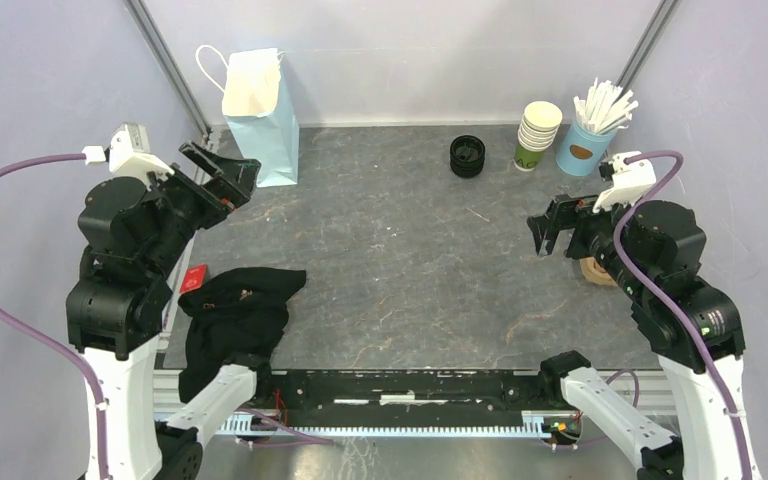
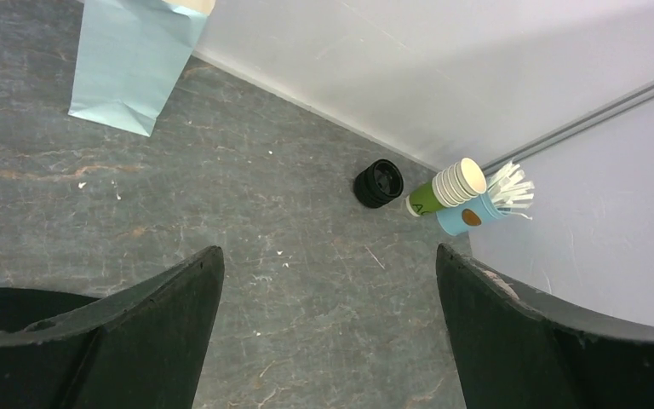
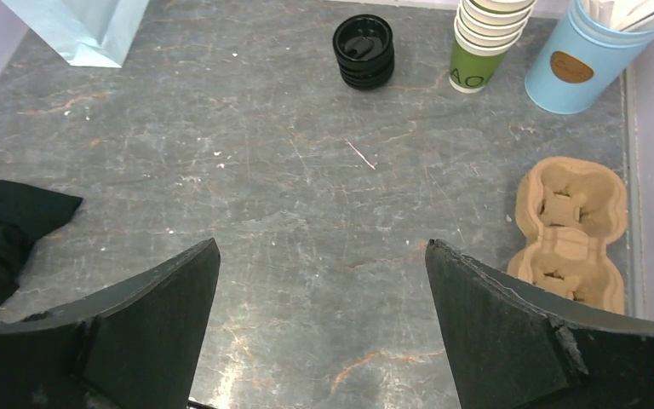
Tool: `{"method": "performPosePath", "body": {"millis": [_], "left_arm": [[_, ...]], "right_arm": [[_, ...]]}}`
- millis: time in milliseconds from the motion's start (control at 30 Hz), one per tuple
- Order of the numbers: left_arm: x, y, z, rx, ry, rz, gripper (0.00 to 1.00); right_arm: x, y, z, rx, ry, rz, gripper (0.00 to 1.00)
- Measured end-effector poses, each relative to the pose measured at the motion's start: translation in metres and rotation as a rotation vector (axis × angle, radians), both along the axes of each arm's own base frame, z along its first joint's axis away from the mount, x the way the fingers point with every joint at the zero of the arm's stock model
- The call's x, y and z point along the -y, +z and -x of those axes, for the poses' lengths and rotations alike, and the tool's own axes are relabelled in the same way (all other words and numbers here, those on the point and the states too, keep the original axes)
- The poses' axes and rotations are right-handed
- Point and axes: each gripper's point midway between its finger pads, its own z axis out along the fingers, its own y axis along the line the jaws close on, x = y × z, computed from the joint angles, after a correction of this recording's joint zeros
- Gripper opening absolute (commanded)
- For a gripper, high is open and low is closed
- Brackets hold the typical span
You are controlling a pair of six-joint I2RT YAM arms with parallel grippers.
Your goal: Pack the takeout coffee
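No takeout coffee shows in any view. A stack of lidless green cups point(image 1: 537, 135) point(image 3: 485, 43) stands at the back right, with a stack of black lids point(image 1: 468, 156) point(image 3: 364, 51) to its left. A light blue paper bag point(image 1: 260, 120) point(image 2: 132, 60) stands upright at the back left. A brown pulp cup carrier point(image 3: 572, 234) lies by the right edge, half hidden under the right arm in the top view. My left gripper point(image 1: 222, 165) point(image 2: 329, 249) hangs open and empty next to the bag. My right gripper point(image 1: 550, 235) point(image 3: 321, 243) is open and empty, left of the carrier.
A blue holder of white sticks point(image 1: 585, 145) point(image 3: 575, 72) stands right of the cup stack. A black cloth point(image 1: 235, 315) and a small red card point(image 1: 195, 277) lie at the front left. Walls close in the grey mat point(image 1: 400, 260) at the back and sides.
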Motion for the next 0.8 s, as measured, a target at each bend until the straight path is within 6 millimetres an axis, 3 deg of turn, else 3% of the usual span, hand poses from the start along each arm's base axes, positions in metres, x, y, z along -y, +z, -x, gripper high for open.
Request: {"method": "performPosePath", "body": {"millis": [267,467,633,800], "left_arm": [[0.0,-0.01,-0.011,-0.042,-0.009,0.007,0.99],[0.006,-0.025,-0.028,-0.102,-0.037,0.009,0.99],[0.023,-0.051,-0.051,-0.177,-0.119,0.026,1.0],[0.039,-0.099,-0.07,-0.31,-0.196,0.046,1.0]], "right_arm": [[0.006,-0.022,-0.011,-0.058,-0.017,0.06,0.98],[0.002,-0.047,-0.03,-0.125,-0.016,0.095,0.98],[-0.003,-0.066,-0.06,-0.178,-0.041,0.109,0.98],[-0.003,-0.085,-0.105,-0.22,-0.122,0.139,0.98]]}}
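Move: Out by the far wall, the cup stack stands about 30 cm ahead of the right hand, 5 cm to its right and 28 cm below. The black lids lie 15 cm to the left of the stack, the straw holder 11 cm to its right; the cup carrier is 7 cm ahead of the right hand and 19 cm right. From the left hand the cup stack is some 30 cm ahead and 56 cm right; the paper bag 27 cm ahead, 9 cm left. Reaching out and down with both open, empty hands: the right gains speed towards the cup stack and lids, about 11 cm forward and 9 cm down, its fingers tipping down. The left sinks some 10 cm while going 7 cm forward and 4 cm right, tilting nearly 20 degrees down and turning slightly clockwise. Both grippers stay wide open, touching nothing. ##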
